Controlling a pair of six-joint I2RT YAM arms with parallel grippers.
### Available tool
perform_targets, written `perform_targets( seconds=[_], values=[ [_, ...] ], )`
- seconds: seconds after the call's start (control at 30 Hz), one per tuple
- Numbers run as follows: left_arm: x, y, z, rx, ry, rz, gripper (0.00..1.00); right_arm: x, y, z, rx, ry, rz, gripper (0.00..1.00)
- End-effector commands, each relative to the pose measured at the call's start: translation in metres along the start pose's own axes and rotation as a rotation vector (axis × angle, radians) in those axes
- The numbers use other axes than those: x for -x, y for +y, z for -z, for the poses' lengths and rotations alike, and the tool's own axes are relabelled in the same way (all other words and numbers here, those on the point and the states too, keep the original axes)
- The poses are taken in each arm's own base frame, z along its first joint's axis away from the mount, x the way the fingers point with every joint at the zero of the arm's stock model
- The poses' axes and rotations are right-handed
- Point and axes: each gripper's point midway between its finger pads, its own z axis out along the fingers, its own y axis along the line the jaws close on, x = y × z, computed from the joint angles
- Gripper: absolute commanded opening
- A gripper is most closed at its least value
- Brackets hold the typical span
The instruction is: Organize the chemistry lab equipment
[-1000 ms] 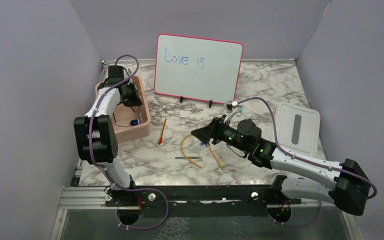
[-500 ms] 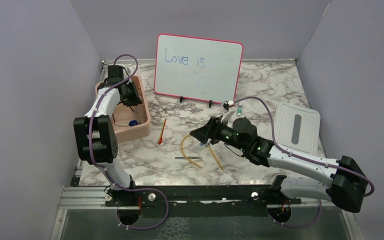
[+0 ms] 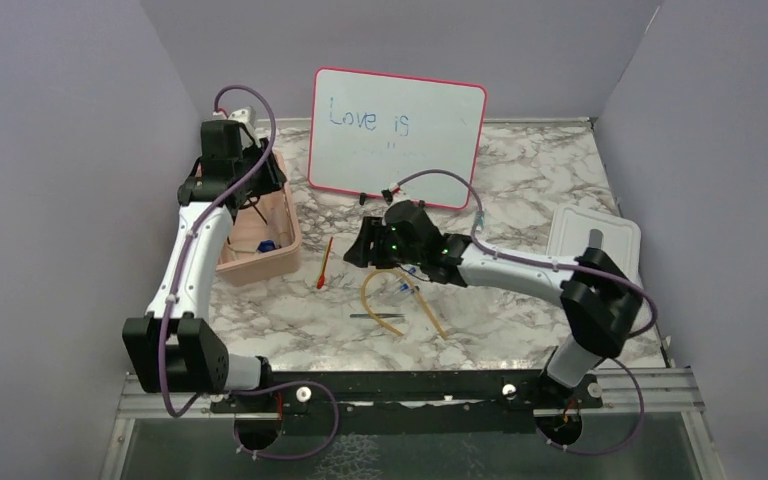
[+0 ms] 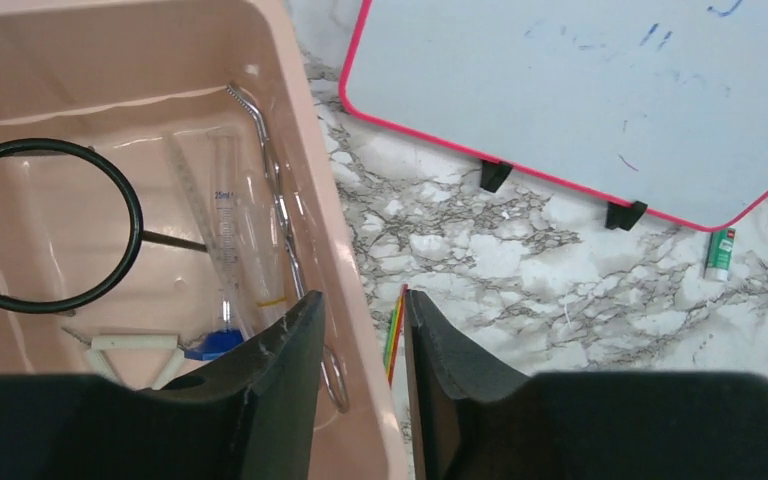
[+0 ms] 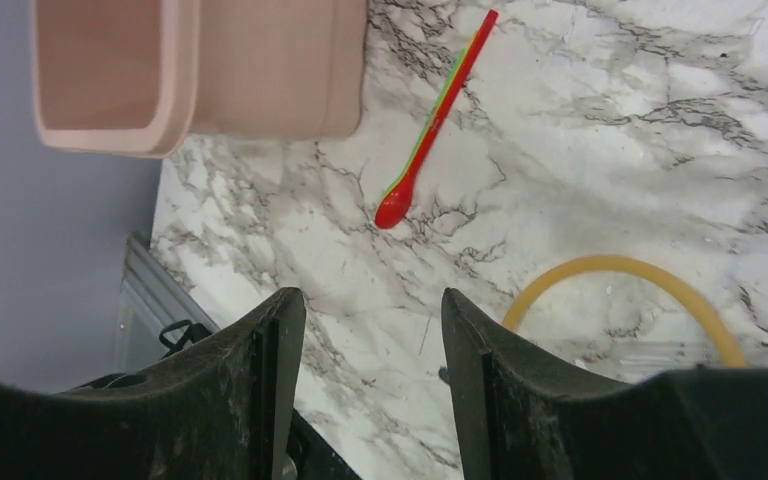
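My left gripper (image 4: 365, 300) hangs open and empty over the right wall of the pink bin (image 4: 310, 120). In the bin lie the black wire ring tripod (image 4: 138, 205), a clear graduated tube (image 4: 225, 215) with a blue cap, and the metal tongs (image 4: 278, 195). My right gripper (image 5: 373, 300) is open and empty well above the marble table. The red-tipped spatula (image 5: 435, 120) lies ahead of it, the tan rubber tube (image 5: 620, 268) to its right. The thin dark rod (image 3: 375, 317) and a small blue-capped tube (image 3: 403, 290) lie by the tan tube.
The pink-framed whiteboard (image 3: 397, 135) stands at the back on two black feet. A white lid (image 3: 595, 255) lies at the right. A small vial (image 4: 720, 255) lies near the whiteboard's right corner. Purple walls close in both sides.
My left gripper has risen out of the bin and its jaws have parted. My right arm has swung left and farther out, toward the spatula.
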Motion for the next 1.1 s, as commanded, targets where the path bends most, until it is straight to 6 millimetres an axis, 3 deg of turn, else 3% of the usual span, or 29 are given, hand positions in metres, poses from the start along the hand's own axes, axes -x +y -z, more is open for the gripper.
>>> perform_targets(
  seconds=[0.0, 0.17, 0.3, 0.4, 0.73, 0.87, 1.07],
  values=[
    [-0.003, -0.012, 0.023, 0.037, -0.084, -0.062, 0.40, -0.023, -0.006, -0.034, -0.066, 0.143, -0.052, 0.56],
    [0.000, -0.018, 0.051, 0.076, -0.182, -0.081, 0.48, -0.037, 0.001, -0.077, -0.103, 0.219, -0.084, 0.54],
    [-0.010, -0.044, 0.061, -0.047, -0.160, -0.096, 0.52, -0.052, -0.019, -0.103, -0.229, 0.253, -0.094, 0.53],
    [-0.007, -0.042, 0.073, -0.010, -0.170, -0.117, 0.54, -0.057, -0.026, -0.114, -0.271, 0.250, -0.083, 0.51],
    [0.000, -0.056, 0.098, -0.019, -0.187, -0.131, 0.55, -0.080, -0.027, -0.139, -0.267, 0.302, -0.047, 0.43],
    [0.011, -0.041, 0.107, 0.081, -0.229, -0.145, 0.55, -0.086, -0.030, -0.144, -0.286, 0.312, -0.043, 0.42],
    [0.020, -0.020, 0.120, 0.225, -0.279, -0.146, 0.64, -0.085, -0.050, -0.138, -0.470, 0.266, 0.018, 0.26]
  ],
)
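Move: The stirring spoon bundle lies about 6 cm ahead of the right hand, 9 cm to its left and 14 cm below. At table height, the tan hose's middle is roughly 3 cm back and 8 cm to the right of this hand, the tweezers about 7 cm back and 3 cm right. The pink box's middle is some 15 cm ahead and 24 cm left. From the left hand, the bundle lies about 8 cm back, 7 cm right and 22 cm down. The right hand drops some 12 cm while reaching about 10 cm left and a little forward to the bowl end of the stirring spoon bundle, tipping its fingers a good 20 degrees further down; the sinking levels off before the last bit leftward, and its fingers narrow to about half their gap astride the necks, just ahead of the red bowl. Meanwhile the empty left hand, leaving the pink box, backs off about 7 cm and rises as much, first easing left and then partly back right, its fingers tilting up and spreading wider. ##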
